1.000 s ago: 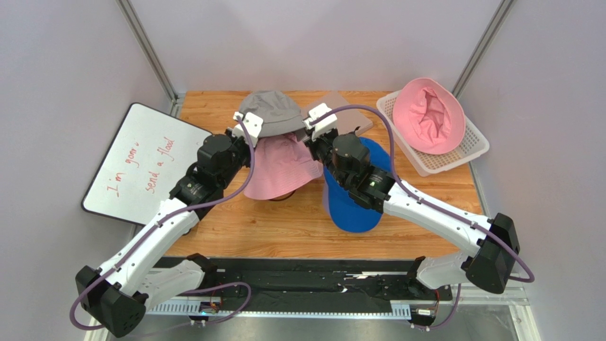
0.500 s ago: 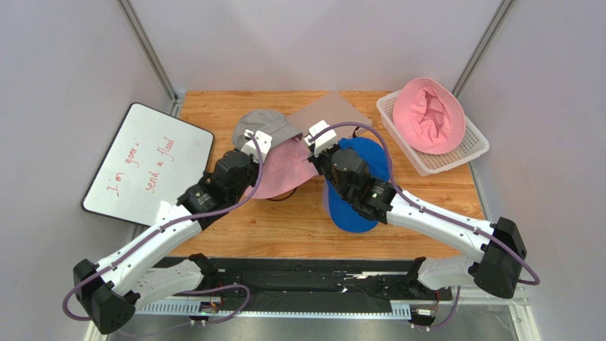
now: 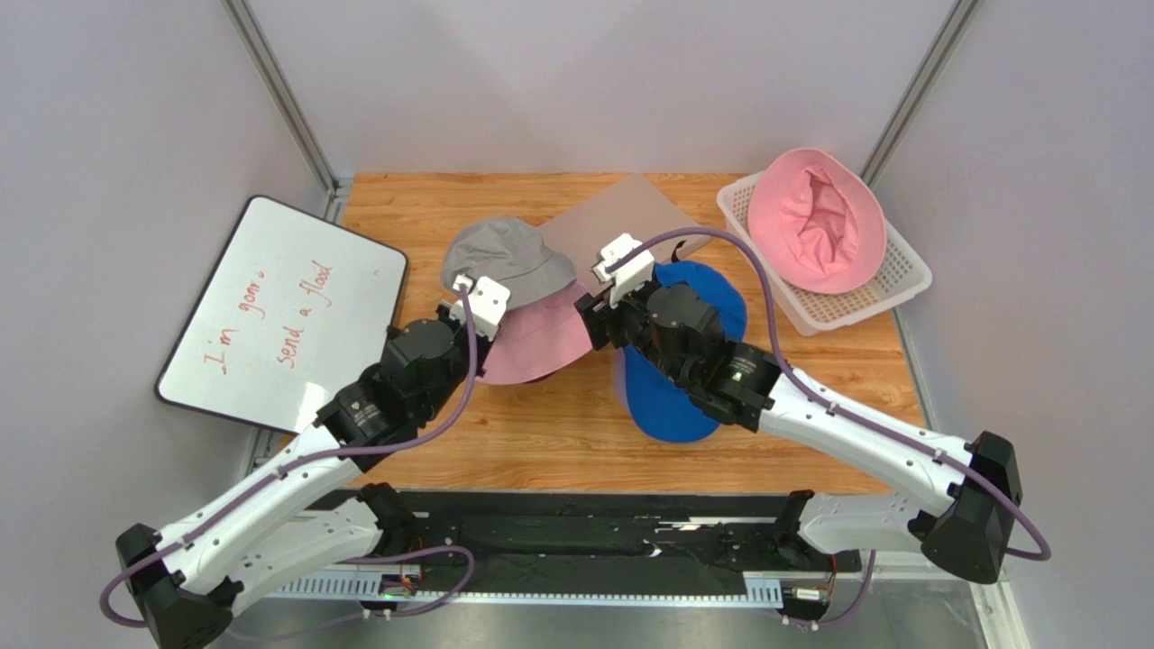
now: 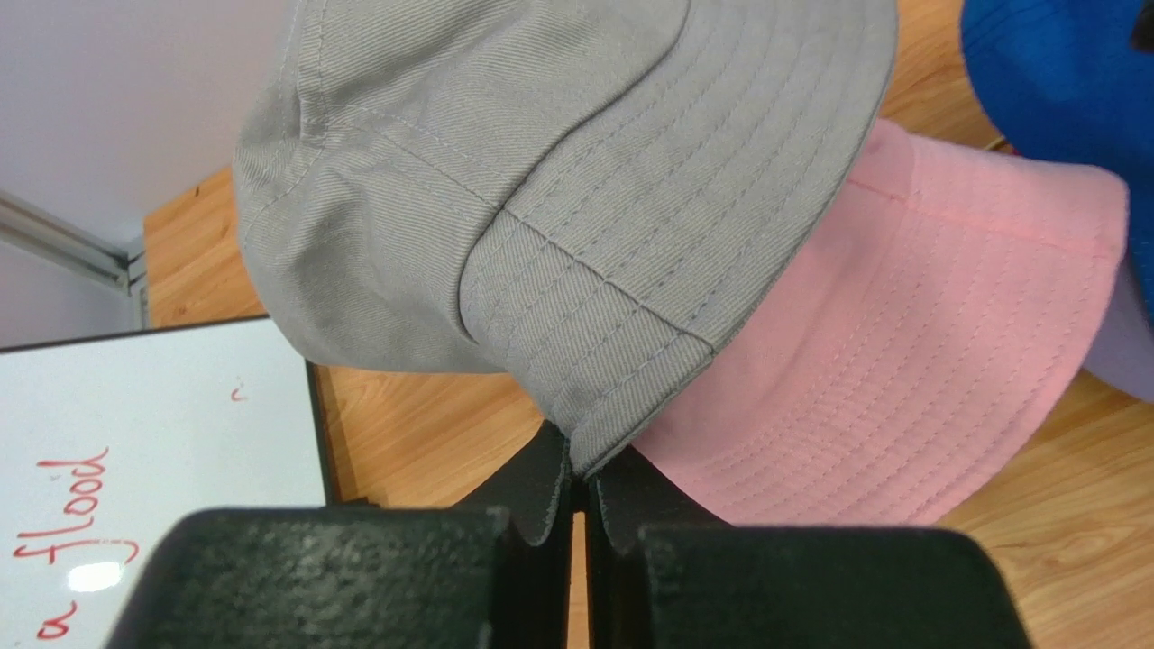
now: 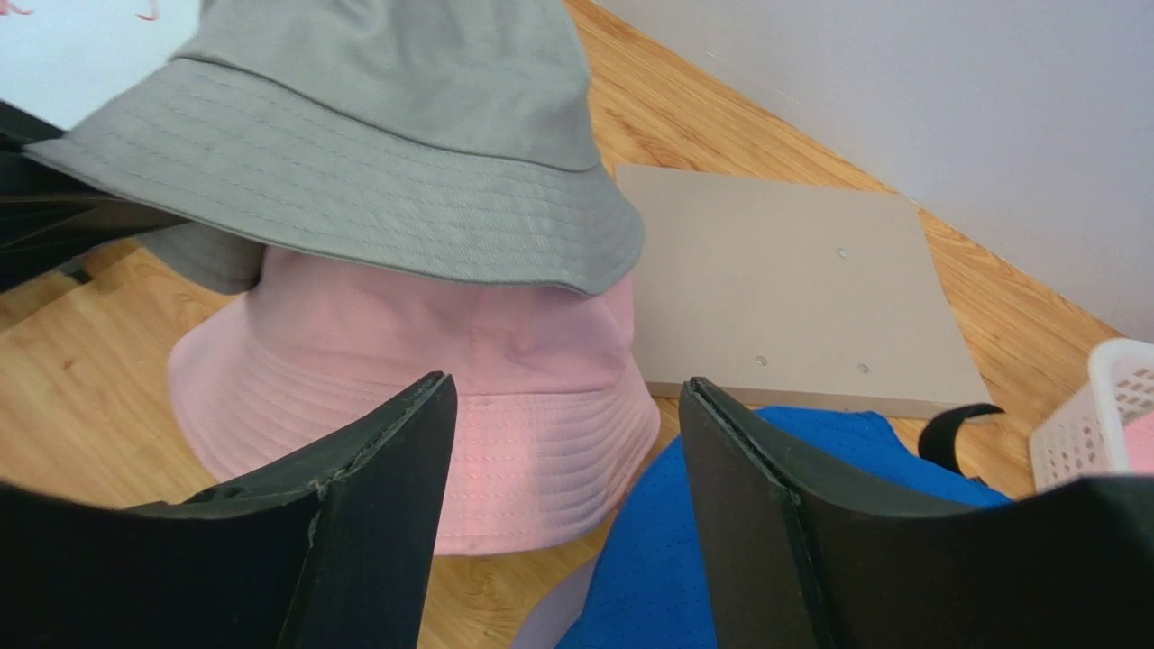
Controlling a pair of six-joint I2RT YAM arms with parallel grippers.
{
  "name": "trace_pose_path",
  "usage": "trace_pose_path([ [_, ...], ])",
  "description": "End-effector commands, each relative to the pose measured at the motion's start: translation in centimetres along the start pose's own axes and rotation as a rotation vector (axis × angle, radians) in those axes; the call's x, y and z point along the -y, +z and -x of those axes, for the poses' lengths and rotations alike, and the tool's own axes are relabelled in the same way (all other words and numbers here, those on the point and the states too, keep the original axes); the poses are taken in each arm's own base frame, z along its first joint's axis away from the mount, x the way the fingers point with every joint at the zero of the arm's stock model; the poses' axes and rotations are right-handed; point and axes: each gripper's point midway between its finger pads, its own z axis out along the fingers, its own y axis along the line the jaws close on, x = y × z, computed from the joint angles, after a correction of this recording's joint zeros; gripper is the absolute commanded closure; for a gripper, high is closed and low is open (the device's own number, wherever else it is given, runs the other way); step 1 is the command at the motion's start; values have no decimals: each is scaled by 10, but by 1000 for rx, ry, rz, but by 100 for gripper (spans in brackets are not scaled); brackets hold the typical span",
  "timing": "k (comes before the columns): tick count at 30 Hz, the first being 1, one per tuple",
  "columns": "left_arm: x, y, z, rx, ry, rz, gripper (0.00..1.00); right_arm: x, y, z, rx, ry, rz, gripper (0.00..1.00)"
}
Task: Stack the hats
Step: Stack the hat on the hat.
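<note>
A grey bucket hat (image 3: 504,254) lies tilted over a pale pink bucket hat (image 3: 545,346) at mid-table. My left gripper (image 4: 587,467) is shut on the near edge of the grey hat's (image 4: 569,176) brim, with the pink hat's (image 4: 921,352) brim just to its right. My right gripper (image 5: 566,406) stands open just off the pink hat's (image 5: 447,352) right brim, with nothing between its fingers. A blue cap (image 3: 675,395) lies flat on the table under the right arm. Another pink bucket hat (image 3: 817,217) rests upside down in the white basket (image 3: 894,291).
A whiteboard (image 3: 278,311) with red writing overhangs the table's left edge. A tan board (image 3: 623,214) lies flat behind the hats, between them and the basket. The blue cap (image 5: 704,568) shows at the lower right of my right wrist view.
The grey hat has come down toward me onto the pink hat. My right gripper has opened and let go of it. Both arms drew back toward the near edge.
</note>
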Motion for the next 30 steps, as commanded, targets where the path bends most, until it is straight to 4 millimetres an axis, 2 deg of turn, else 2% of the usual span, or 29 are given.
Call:
trace_pose_path([
  [1,7,-1,22,67,-5,-41,100,-21,-8,22,38,0,143,35],
  [4,7,1,20,47,6,-31,100,-35,-1,6,-5,16,193,35],
  [11,5,-1,19,36,24,-7,100,-53,14,-32,-82,60,231,35],
  [13,4,-3,22,46,20,-7,100,-55,19,-42,-102,69,232,34],
  [18,4,-8,25,62,16,-12,100,-56,34,-83,-178,100,201,34],
  [20,6,-10,27,68,18,-16,100,-53,40,-86,-170,112,184,36],
  [23,7,-11,27,66,26,-16,100,-54,45,-96,-196,115,170,44],
  [27,11,-10,25,62,33,-26,100,-53,49,-102,-185,117,152,63],
  [30,16,-8,21,53,51,-39,100,-55,54,-103,-162,138,153,69],
])
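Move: The right hand, open and empty, has the near right brim of the pink hat about 5 cm to its left, level with it fore and aft and some 14 cm below. The grey hat sits over the pink crown, about 10 cm ahead, 11 cm left and 5 cm below; the blue hat lies some 15 cm to the right, level, 14 cm down. From the left hand, which already pinches the grey brim, that pink brim is about 10 cm right, level ahead, 9 cm lower. The right hand swings a little left and back with its fingers wide, then sinks about 13 cm, ending some 4 cm farther left at the near right edge of the pink hat's brim, the wrist tipping its fingertips down by roughly 15 to 20 degrees. At the bottom it slows and its fingers narrow to about half their gap across the brim edge, not yet shut, while the left hand all but stays in place, keeping its pinch on the grey hat's brim. ##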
